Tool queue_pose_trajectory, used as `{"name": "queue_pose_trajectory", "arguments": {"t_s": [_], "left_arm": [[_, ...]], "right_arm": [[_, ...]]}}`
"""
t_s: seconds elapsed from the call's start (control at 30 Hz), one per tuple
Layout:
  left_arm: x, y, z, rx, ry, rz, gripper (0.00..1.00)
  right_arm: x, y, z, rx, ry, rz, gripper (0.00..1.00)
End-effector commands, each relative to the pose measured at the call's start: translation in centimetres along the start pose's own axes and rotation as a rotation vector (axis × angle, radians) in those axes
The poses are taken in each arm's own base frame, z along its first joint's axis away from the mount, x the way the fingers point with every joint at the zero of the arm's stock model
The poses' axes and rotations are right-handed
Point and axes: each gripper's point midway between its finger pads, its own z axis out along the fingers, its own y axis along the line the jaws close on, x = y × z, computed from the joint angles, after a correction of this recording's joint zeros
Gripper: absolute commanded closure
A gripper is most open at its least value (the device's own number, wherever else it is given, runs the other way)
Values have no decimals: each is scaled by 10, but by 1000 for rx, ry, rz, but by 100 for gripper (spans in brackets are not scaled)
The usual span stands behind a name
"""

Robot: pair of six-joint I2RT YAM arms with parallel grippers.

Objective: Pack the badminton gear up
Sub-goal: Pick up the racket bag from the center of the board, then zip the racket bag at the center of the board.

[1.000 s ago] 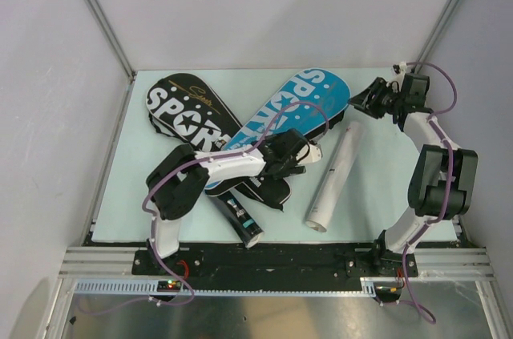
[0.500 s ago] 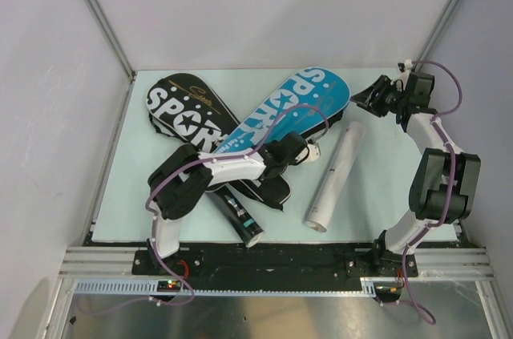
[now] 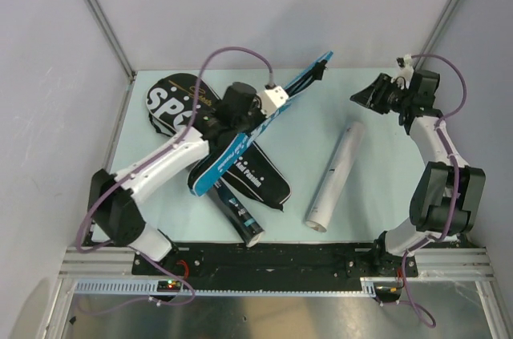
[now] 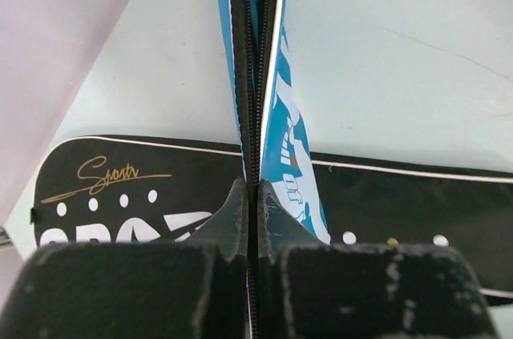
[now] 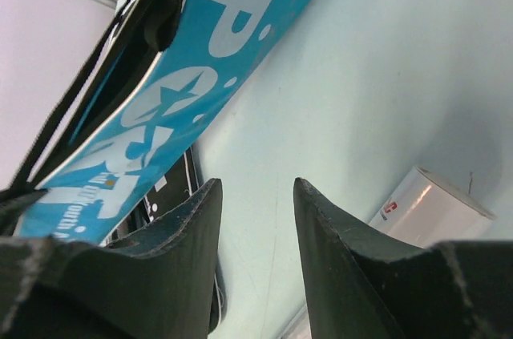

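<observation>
The blue "SPORT" cover (image 3: 232, 155) is lifted off the table and stands on edge, slanting from the table's middle up toward the back. My left gripper (image 3: 255, 119) is shut on its zipper edge; in the left wrist view the fingertips (image 4: 237, 195) pinch the black zipper strip of the blue cover (image 4: 280, 106). Below it the black "SPORT" cover (image 3: 172, 98) lies flat, and it shows under the jaws as the black cover (image 4: 136, 187). My right gripper (image 3: 358, 97) hovers open at the back right with nothing in it (image 5: 256, 187), facing the blue cover (image 5: 208, 58).
A white tube (image 3: 337, 175) lies at the right centre, its end showing as the white tube (image 5: 425, 203) in the right wrist view. A black tube (image 3: 240, 223) lies near the front edge, partly under the black cover. Walls and metal posts close in the back and sides.
My left gripper shut on the blue cover, swung toward the back left and raised the cover onto its edge. The right gripper shifted only slightly and stayed open.
</observation>
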Motion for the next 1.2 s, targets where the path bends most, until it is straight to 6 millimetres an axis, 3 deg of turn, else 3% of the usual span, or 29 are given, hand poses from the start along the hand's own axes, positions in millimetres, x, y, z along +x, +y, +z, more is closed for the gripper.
{"name": "queue_pose_trajectory", "arguments": {"t_s": [0.0,0.1,0.23,0.33,0.47,0.67,0.9,1.03,1.17], "left_arm": [[-38,-2,-58,168,-148,-122,100],[-39,-10,-83,239,-193,-149,100],[-27,-20,-102,275,-219,-114,100],[-13,-26,-106,286,-212,-75,100],[-6,-33,-106,306,-208,-63,100],[-4,-33,-106,308,-208,-54,100],[-2,-30,-103,313,-202,-71,100],[-2,-28,-102,314,-200,-88,100],[-5,-27,-103,329,-212,-100,100]], "right_arm": [[-14,37,-17,-121,-40,-207,55],[-17,57,-21,-204,-55,-305,56],[-11,82,-13,-245,-69,-491,56],[-9,98,-4,-251,-96,-576,56],[8,114,14,-260,-71,-624,53],[23,100,20,-212,-14,-640,57],[19,78,1,-143,-1,-682,56],[28,58,-11,-139,18,-756,55],[45,41,-11,-137,46,-880,54]]}}
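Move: The left hand already has the blue racket bag pinched by its zip edge, raised, with its free far end some 18 cm ahead and 19 cm right of that hand, about level. From the right hand, that free end lies about 12 cm ahead and 11 cm left. On the board, the black bag's middle is some 14 cm below the left hand's height, roughly 2 cm ahead and 13 cm left of it. The white tube lies 13 cm back and 8 cm left of the right hand, some 14 cm below. Back about 10 cm and a little left, arching up some 4 cm and mostly down again, the left hand keeps its pinch on the zip edge, turns clockwise and tips its fingers farther down, then holds still. The right hand swings left and up, then comes partway back right and down, ending nearer the bag's free end; it turns counter-clockwise, its fingers lifting and staying half open. ##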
